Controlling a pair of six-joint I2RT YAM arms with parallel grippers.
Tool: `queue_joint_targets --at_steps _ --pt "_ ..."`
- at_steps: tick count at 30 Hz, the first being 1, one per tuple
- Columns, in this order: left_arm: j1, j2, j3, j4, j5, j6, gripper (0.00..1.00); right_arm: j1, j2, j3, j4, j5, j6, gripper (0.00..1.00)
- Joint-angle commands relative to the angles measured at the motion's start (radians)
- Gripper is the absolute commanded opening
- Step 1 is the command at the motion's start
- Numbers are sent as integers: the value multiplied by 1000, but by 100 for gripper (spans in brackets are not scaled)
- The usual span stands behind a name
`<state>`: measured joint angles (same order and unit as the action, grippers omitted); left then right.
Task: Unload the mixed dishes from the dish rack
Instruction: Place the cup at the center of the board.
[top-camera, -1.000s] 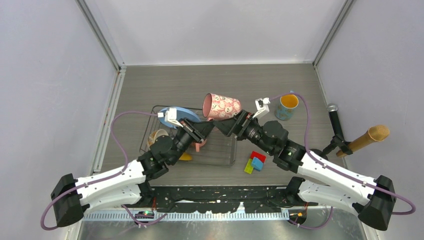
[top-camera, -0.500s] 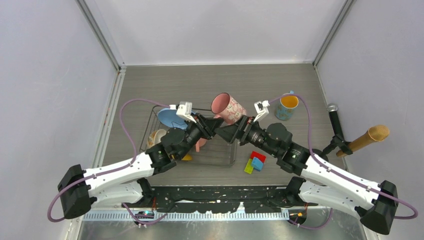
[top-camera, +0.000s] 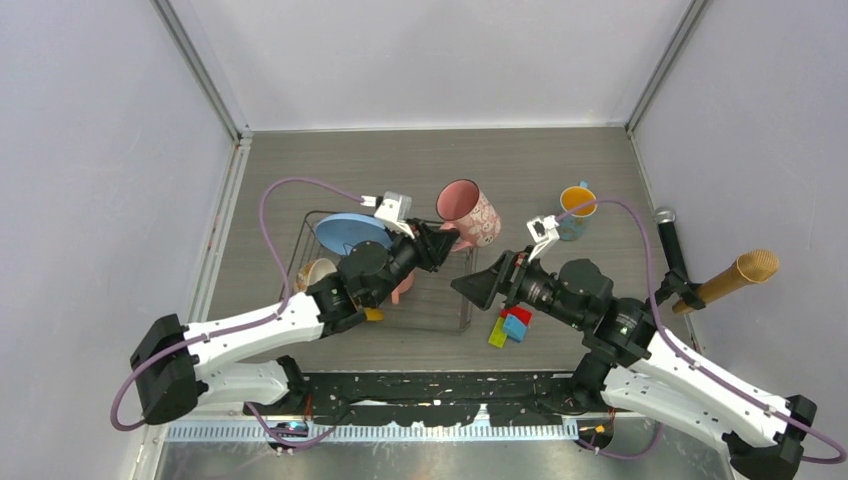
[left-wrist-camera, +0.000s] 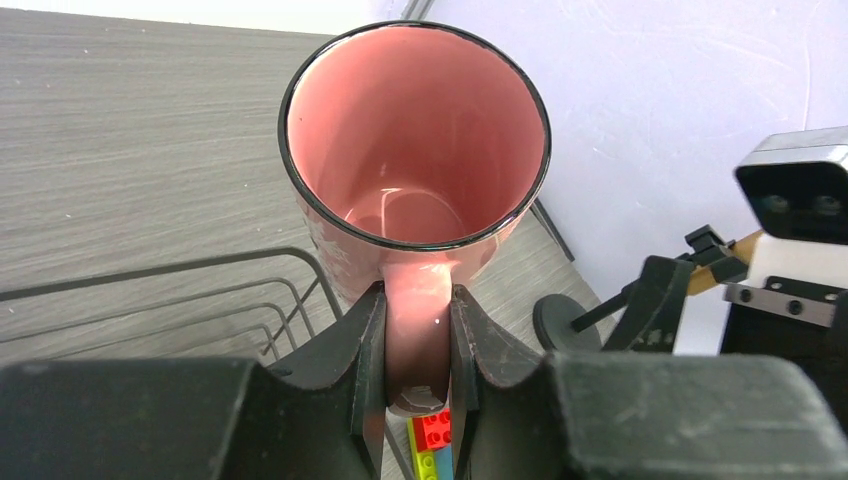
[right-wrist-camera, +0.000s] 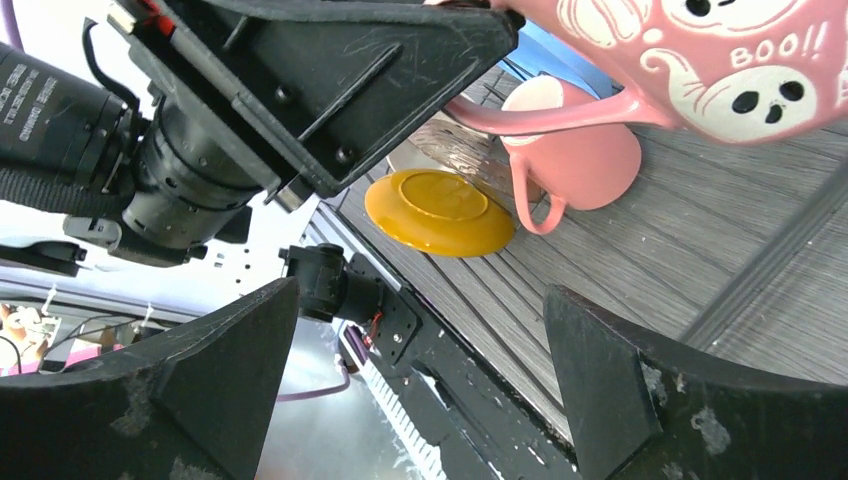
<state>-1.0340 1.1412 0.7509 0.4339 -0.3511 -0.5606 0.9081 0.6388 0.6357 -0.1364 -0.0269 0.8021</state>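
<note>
My left gripper (top-camera: 441, 240) is shut on the handle (left-wrist-camera: 418, 320) of the speckled pink mug (top-camera: 470, 212), held in the air over the dish rack's right end, mouth toward the wrist camera (left-wrist-camera: 415, 140). The dark wire dish rack (top-camera: 455, 322) holds a light blue plate (top-camera: 352, 232), a cream bowl (top-camera: 318, 272), a plain salmon mug (right-wrist-camera: 585, 165) and a yellow plate (right-wrist-camera: 438, 212). A blue mug with an orange inside (top-camera: 575, 210) stands on the table at the right. My right gripper (top-camera: 478, 285) is open and holds nothing, just right of the rack, below the pink mug (right-wrist-camera: 700, 60).
Small red, blue and green blocks (top-camera: 510, 325) lie on the table right of the rack. A black stand with a microphone (top-camera: 672, 245) and a tan tube (top-camera: 740, 275) sits at the right wall. Grey walls enclose the table on three sides.
The left gripper has carried the pink mug rightward and turned its mouth up. The right arm has drawn back toward the near right, away from the mug, jaws still wide.
</note>
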Motion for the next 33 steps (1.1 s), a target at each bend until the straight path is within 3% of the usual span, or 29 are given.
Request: queue_joint_targets --at_steps 1,7,13,19,23,25,33 --pt "-5 -5 101 173 14 66 0 2 -74 57 -81 55 -68 99" --pt "-4 25 122 156 100 128 0 2 -99 167 -253 276 -109 99" --pt "-5 22 137 122 233 186 0 2 -72 292 -325 293 -160 99" --pt "-5 1 138 70 308 244 0 2 25 437 -527 466 -127 98" --pt "-6 -10 145 16 477 307 0 3 101 520 -630 511 -123 93" --pt "-6 -16 135 14 536 326 0 2 144 559 -700 504 -118 85" --pt "-13 -33 131 -36 610 394 0 2 295 635 -868 462 -101 72"
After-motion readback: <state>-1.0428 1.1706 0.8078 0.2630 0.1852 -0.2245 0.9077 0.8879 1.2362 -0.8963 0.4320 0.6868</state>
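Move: The left hand holds the pink cup by its handle, the cup's body some 5 cm ahead and 4 cm to its right; the open right gripper waits about 8 cm back, 4 cm to the right and a little lower. From the right hand the cup is about 13 cm ahead, no distance sideways, some 3 cm higher; the toy blocks lie level with that hand fore and aft, roughly 13 cm right and 24 cm below. Left hand swings the cup back about 7 cm, turning clockwise, while the right rises rightward, then closes partly, straddling it. ##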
